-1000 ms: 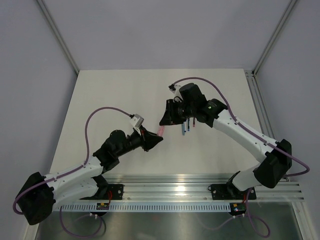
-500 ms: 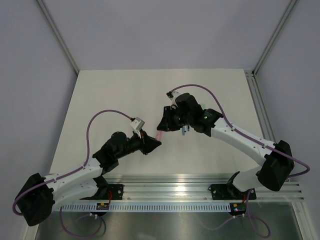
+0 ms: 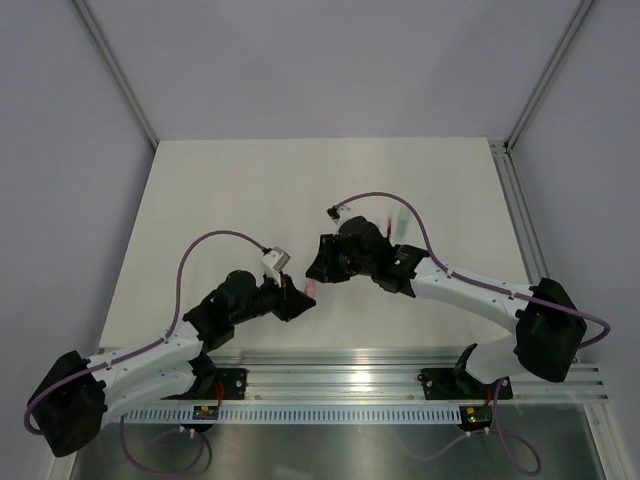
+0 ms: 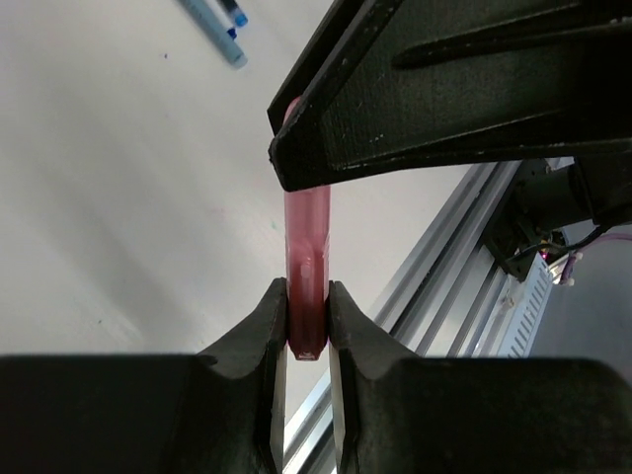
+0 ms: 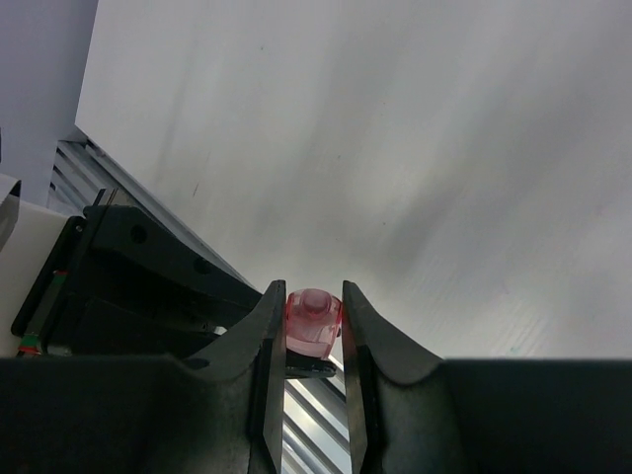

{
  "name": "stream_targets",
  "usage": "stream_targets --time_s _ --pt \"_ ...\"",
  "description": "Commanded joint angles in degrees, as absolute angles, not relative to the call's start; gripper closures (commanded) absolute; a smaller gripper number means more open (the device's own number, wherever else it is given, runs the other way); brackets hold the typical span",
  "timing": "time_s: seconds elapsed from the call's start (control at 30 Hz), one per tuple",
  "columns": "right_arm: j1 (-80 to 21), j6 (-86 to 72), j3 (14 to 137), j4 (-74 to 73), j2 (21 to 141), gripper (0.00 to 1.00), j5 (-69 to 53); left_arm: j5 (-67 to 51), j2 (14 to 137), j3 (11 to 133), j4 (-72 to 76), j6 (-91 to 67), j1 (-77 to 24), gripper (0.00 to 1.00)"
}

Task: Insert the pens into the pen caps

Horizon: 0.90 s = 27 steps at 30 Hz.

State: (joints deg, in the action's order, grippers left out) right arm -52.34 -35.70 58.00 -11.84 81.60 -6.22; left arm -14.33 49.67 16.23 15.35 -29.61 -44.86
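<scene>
A pale pink translucent pen cap hangs above the table between both grippers. My left gripper is shut on its lower end, which looks darker red there. The pink cap runs up under the right gripper's black fingers. In the right wrist view my right gripper is shut on the cap's rounded end. Whether a pen sits inside I cannot tell. Two blue pens lie on the table. A mint cap and a red pen lie behind the right arm.
The aluminium rail at the near table edge runs just below the two grippers. The left gripper's body fills the lower left of the right wrist view. Grey walls and frame posts bound the table at the back and sides.
Both grippers have moved together toward the near left with the pink cap between them. The right arm's shift has uncovered the mint cap and red pen behind it.
</scene>
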Motion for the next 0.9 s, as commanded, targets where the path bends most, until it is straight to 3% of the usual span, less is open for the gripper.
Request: stream_targets --time_s 0.0,0.2,0.4,0.6,0.83,0.87 --pt "-57.6 -38.9 52.0 -18.2 83.8 1.0 -11.6 -9.8 46.2 20.3 36.7 -30.0 -43.3 1.0" --pt "-55.8 -37.2 56.3 -18.5 83.3 1.0 -5.4 -10.6 49.6 22.1 35.3 -30.1 -43.3 0.97" --pt "-44.8 -32.6 65.6 -17.9 86.0 1.0 -7.8 -7.0 50.7 22.7 32.2 -29.4 -43.3 0.54" --pt "-35.9 -27.5 75.8 -23.8 92.4 1.0 -10.4 -5.1 49.7 23.2 29.4 -28.5 -43.3 0.36" --pt "-31.6 -20.9 83.2 -31.9 104.6 1.0 -7.6 -0.4 48.8 23.4 26.5 -28.4 -43.3 0.17" --pt "-31.6 -20.4 84.6 -33.1 105.9 1.0 -7.0 -0.3 48.9 23.5 26.3 -28.5 -43.3 0.11"
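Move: The pink pen is already pinched by both hands, its middle roughly 2 cm ahead of the left hand point, 1 cm to its right and 2 cm above. From the right hand, the light blue pen at the near end of the finished row lies about 12 cm ahead, 12 cm right and 15 below. Also on the table, the red pen lies some 4 cm beyond that pen and 6 cm farther right, and the green highlighter about 7 cm beyond and 9 cm right of it. The left fingers let go of the pink pen, opening wide as that hand lifts about 8 cm and goes some 5 cm forward. The right hand keeps its pinch on the pen's far end and sweeps about 15 cm forward and 7 cm right towards the pen row, turning slightly clockwise and starting to sink at the end. ##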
